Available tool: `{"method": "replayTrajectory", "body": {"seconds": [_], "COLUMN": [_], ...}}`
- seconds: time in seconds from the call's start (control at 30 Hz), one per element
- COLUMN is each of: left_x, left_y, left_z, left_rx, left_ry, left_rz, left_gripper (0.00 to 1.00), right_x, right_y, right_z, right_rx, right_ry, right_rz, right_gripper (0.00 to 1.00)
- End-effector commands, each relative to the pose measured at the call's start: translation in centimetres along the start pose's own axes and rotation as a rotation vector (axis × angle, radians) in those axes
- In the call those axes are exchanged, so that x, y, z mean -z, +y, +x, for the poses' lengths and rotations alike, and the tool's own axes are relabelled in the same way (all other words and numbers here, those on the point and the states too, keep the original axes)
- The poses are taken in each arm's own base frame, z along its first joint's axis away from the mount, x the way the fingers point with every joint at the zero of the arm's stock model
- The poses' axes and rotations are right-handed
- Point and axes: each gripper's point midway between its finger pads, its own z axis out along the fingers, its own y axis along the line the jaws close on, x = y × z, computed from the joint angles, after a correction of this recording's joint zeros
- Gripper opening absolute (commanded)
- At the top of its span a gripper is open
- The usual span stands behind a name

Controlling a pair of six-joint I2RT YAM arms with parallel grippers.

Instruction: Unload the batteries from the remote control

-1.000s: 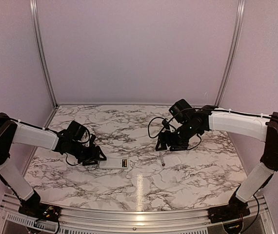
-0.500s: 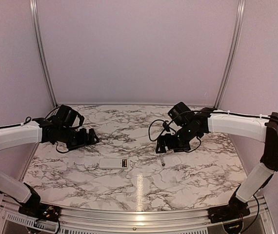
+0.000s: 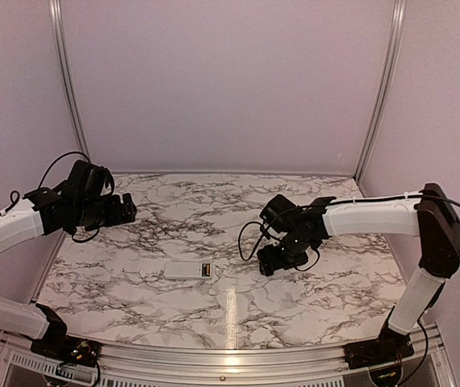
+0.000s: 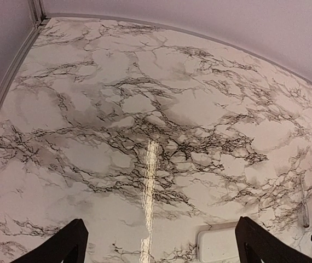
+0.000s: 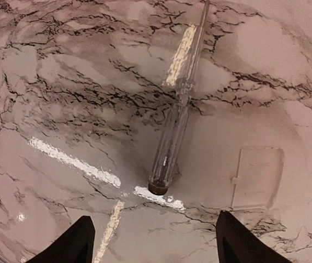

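The white remote control (image 3: 186, 270) lies flat at the table's middle. Its battery recess at the right end shows the gold and dark batteries (image 3: 206, 269). One rounded end of the remote (image 4: 220, 246) shows low in the left wrist view, just inside the right finger. My left gripper (image 3: 128, 212) (image 4: 165, 247) hangs open and empty, raised well to the left and behind the remote. My right gripper (image 3: 266, 264) (image 5: 156, 244) is open, low over the table to the right of the remote. Just ahead of its fingertips lies the butt end of a clear-handled tool (image 5: 173, 131).
A small flat white cover plate (image 5: 257, 176) lies on the marble just right of the tool. The clear tool (image 4: 304, 200) also shows at the right edge of the left wrist view. Metal rails and purple walls close in the table (image 3: 133, 306) at the back and sides.
My left gripper opened, rose and drew back to the left, away from the remote. My right gripper came forward and down over the clear tool, hiding it from the top view.
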Motion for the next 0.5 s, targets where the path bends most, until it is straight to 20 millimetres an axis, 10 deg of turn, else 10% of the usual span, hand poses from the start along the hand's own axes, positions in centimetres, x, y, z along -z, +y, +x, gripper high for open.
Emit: {"method": "replayTrajectory", "body": {"seconds": [0.0, 0.47], "left_x": [1.5, 2.8], "left_y": [-0.4, -0.4], "left_z": [-0.9, -0.8], "left_rx": [0.015, 0.04], "left_ry": [-0.039, -0.057], "left_rz": [0.053, 0.094], "left_gripper": [0.99, 0.96], "right_x": [-0.9, -3.6], "right_y": [-0.1, -0.2], "right_z": [-1.4, -1.0], "right_rx": [0.008, 0.032], "right_ry": [-0.07, -0.041], "right_rz": [0.025, 0.04], "right_gripper": [0.71, 0.48]}}
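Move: The clear screwdriver lies roughly lengthwise ahead of the right hand, its middle about 8 cm farther out, neither left nor right, and some 5 cm below, with the handle end nearest. At the same table level, the clear battery cover is about 6 cm ahead and 7 cm right of this hand, and the remote control some 4 cm ahead and 17 cm left. From the left hand, the screwdriver is roughly 35 cm right, 1 cm ahead and 18 cm below. The right hand sinks about 2.5 cm and eases some 1.5 cm forward towards the near end of the screwdriver's handle, fingers pointing almost straight down and narrowing from about three quarters to half open on either side of its line, without having gripped it. Meanwhile the empty left hand, wide open, rises about 3 cm and draws back roughly 1 cm, its fingers tipping up some 5 degrees. ##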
